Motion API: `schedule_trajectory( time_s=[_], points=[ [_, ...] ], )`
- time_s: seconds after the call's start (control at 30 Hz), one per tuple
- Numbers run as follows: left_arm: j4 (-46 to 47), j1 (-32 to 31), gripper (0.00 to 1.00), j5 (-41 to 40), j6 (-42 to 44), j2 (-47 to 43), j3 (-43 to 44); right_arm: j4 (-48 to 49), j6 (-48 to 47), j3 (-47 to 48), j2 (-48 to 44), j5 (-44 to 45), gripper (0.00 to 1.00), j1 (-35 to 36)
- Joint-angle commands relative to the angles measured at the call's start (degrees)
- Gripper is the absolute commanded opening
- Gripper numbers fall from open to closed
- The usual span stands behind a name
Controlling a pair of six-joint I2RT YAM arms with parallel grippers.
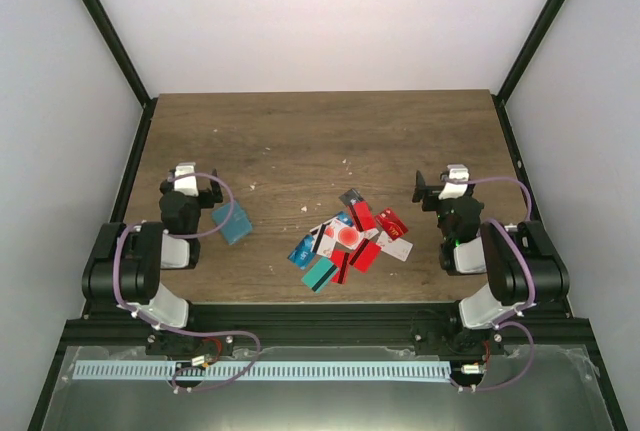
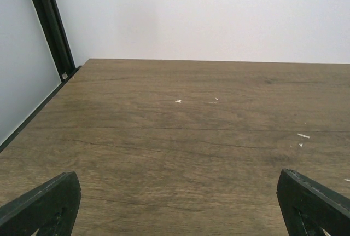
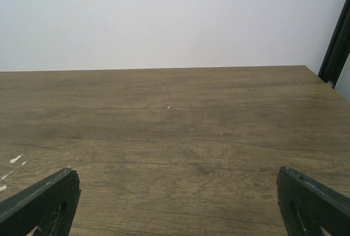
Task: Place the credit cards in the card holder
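Several credit cards (image 1: 350, 237) in red, teal, blue and white lie in a loose pile near the front middle of the wooden table, seen only in the top view. The teal-blue card holder (image 1: 234, 223) lies flat to their left, just right of my left gripper (image 1: 195, 183). That gripper is open and empty, and in its wrist view my left gripper (image 2: 178, 206) frames only bare wood. My right gripper (image 1: 441, 187) is open too, right of the pile. In its own view my right gripper (image 3: 178, 206) holds nothing. Neither wrist view shows cards or holder.
The wooden table (image 1: 320, 141) is bounded by black frame posts (image 1: 100, 26) and white walls. A black post (image 2: 49, 25) stands at the table's far left corner, another post (image 3: 336, 41) at the far right. Small white specks (image 2: 178, 101) dot the wood.
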Motion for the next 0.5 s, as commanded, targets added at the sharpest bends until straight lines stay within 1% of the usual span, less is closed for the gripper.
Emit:
schedule_trajectory(
  time_s=[0.0,0.07,0.1,0.2,0.27,0.3,0.33,0.43,0.47],
  points=[
    [-8.45,-0.16,1.0,-0.44,0.21,-5.69,4.03,-5.98,0.15,3.46,-4.69,4.06,1.0,0.65],
    [-23.95,-0.14,1.0,-2.43,-2.11,-12.43,9.73,-13.47,-0.94,6.18,-9.2,5.95,1.0,2.23],
    [-31.08,-0.14,1.0,-3.22,-3.94,-15.35,13.1,-18.69,-0.5,7.57,-11.43,7.31,1.0,3.11],
    [-50.65,-0.16,1.0,-4.01,-12.8,-22.16,22.57,-37.84,9.81,16.87,-18.13,4.98,1.0,3.32],
    [-60.75,-0.14,1.0,-4.19,-19.73,-25.42,27.6,-46.19,15.24,22.17,-20.32,1.17,1.0,3.29],
    [-65.31,-0.14,1.0,-3.76,-20.9,-27.07,29.01,-50.41,19.32,24.28,-20.95,0.45,1.0,3.25],
    [-67.13,-0.11,1.0,-3.21,-21.02,-28.74,29.55,-53.57,22.85,25.67,-21.2,-0.56,1.0,3.11],
    [-72.96,0.16,1.0,-4.56,-23.28,-33.42,29.95,-56.19,25.06,27.67,-21.0,-11.47,1.0,2.4],
    [-74.55,0.19,1.0,-3.65,-23.84,-33.95,30.07,-57.34,26.42,28.45,-20.59,-13.24,1.0,2.39]
  ],
)
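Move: The card holder lies about 5 cm back and 8 cm to the right of the left hand, some 12 cm below it; the heap of credit cards is roughly 40 cm right of that hand and 10 cm back. From the right hand the heap's middle is about 24 cm left, 10 cm back and 13 cm down; the dark-red card at its edge is 11 cm left and 5 cm back, the white card 10 cm left and 12 cm back. The card holder and the credit cards are left below as both hands go almost straight up with fingers wide open and touching nothing: the left by about 21 cm, edging forward and then back again, the right by some 16 cm, drifting slightly forward and left. Both speed up from rest and roll over 15 degrees, the left hand's right side and the right hand's left side lifting. ##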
